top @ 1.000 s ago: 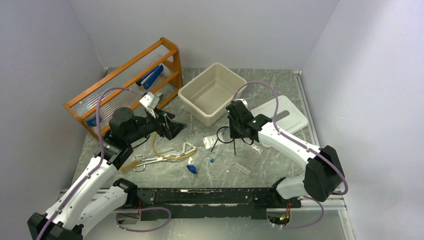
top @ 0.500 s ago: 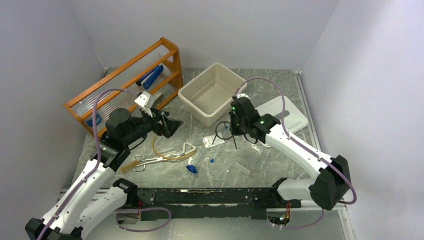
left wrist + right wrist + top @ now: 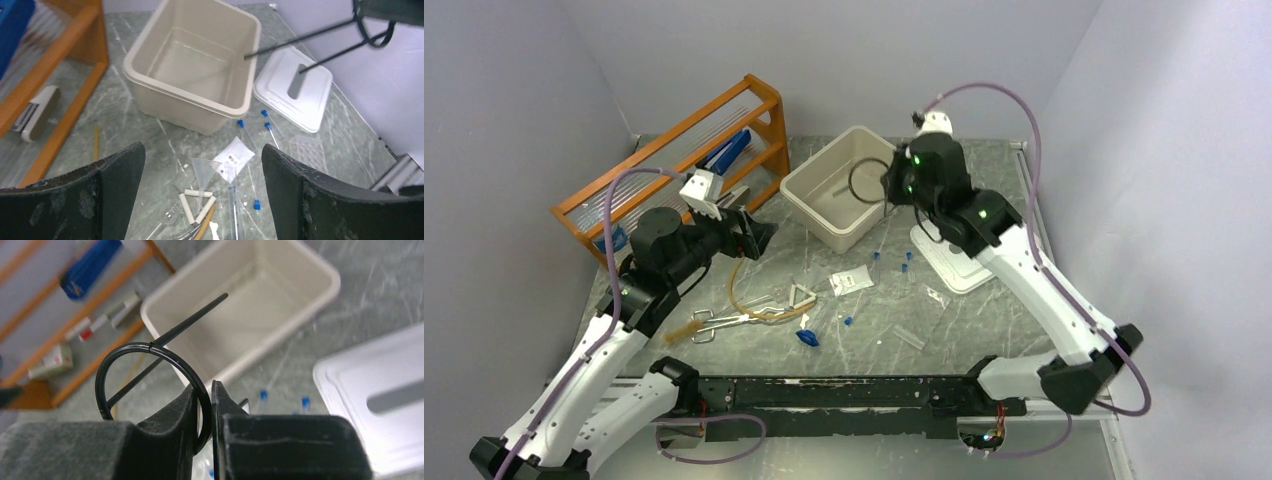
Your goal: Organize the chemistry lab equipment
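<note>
My right gripper (image 3: 892, 186) is shut on the ring of the black wire tripod (image 3: 865, 180) and holds it in the air over the beige tub, legs pointing away. The right wrist view shows the ring (image 3: 145, 345) pinched between the gripper's (image 3: 204, 388) jaws. My left gripper (image 3: 750, 233) is open and empty, above the table near the rack. Below it (image 3: 201, 150) lie the white packet (image 3: 235, 152), wire triangle (image 3: 197, 205) and blue-capped vials (image 3: 242, 125). Metal tongs (image 3: 724, 322), tan tubing (image 3: 736, 288) and a bristle brush (image 3: 680, 330) lie at the front left.
The beige tub (image 3: 824, 226) stands open at the back middle. Its white lid (image 3: 951, 266) lies right of it, partly under my right arm. The orange rack (image 3: 674, 160) stands at the back left. A clear funnel (image 3: 206, 167) and a clear well plate (image 3: 307, 150) lie among the items.
My right gripper has lifted the tripod off the table and carried it up and back, over the tub. My left gripper has risen slightly, still open.
</note>
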`<act>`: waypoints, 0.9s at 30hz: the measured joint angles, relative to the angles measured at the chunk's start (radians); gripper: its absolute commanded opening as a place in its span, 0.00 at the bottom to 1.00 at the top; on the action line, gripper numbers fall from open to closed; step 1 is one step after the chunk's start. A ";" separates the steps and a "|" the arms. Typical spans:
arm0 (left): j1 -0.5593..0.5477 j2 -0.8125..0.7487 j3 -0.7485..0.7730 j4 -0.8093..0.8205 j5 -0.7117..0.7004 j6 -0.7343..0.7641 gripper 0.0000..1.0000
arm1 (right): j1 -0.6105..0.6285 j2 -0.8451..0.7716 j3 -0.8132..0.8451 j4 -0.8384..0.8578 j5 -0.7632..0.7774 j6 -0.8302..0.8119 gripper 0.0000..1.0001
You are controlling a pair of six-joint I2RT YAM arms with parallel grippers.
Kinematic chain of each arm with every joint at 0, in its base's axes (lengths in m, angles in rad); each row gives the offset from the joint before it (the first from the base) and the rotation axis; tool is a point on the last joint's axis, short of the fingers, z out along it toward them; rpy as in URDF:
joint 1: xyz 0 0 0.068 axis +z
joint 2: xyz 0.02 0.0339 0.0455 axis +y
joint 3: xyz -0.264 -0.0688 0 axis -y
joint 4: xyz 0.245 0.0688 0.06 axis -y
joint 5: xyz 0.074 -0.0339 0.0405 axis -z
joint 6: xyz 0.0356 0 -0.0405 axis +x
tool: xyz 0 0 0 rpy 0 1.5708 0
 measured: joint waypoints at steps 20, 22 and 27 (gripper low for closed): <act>0.000 -0.006 0.016 -0.015 -0.101 -0.029 0.88 | -0.215 0.729 0.401 0.126 -0.212 -0.001 0.00; 0.000 -0.004 0.010 -0.013 -0.101 -0.028 0.88 | -0.212 0.749 0.412 0.127 -0.226 -0.001 0.00; 0.000 0.012 0.002 -0.013 -0.102 -0.027 0.88 | -0.214 0.786 0.419 0.131 -0.259 0.000 0.00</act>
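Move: The open bin's middle lies about 17 cm ahead of the right gripper, 7 cm to its left and 25 cm below, while that gripper already holds the black ring stand. The small white packet is 1 cm ahead and 7 cm left on the table. The white lid sits some 11 cm ahead and 25 cm right. From the left gripper, the bin is roughly 22 cm ahead, 14 cm right and 23 cm below. Carry the ring stand over the near right side of the bin with the right gripper, rising some 3 cm at first, and reach about 18 cm forward with a slight shift left. Then sink it some 18 cm from that high point, legs down into the bin, tipping the fingers down about 15 degrees and keeping them shut on the ring. ##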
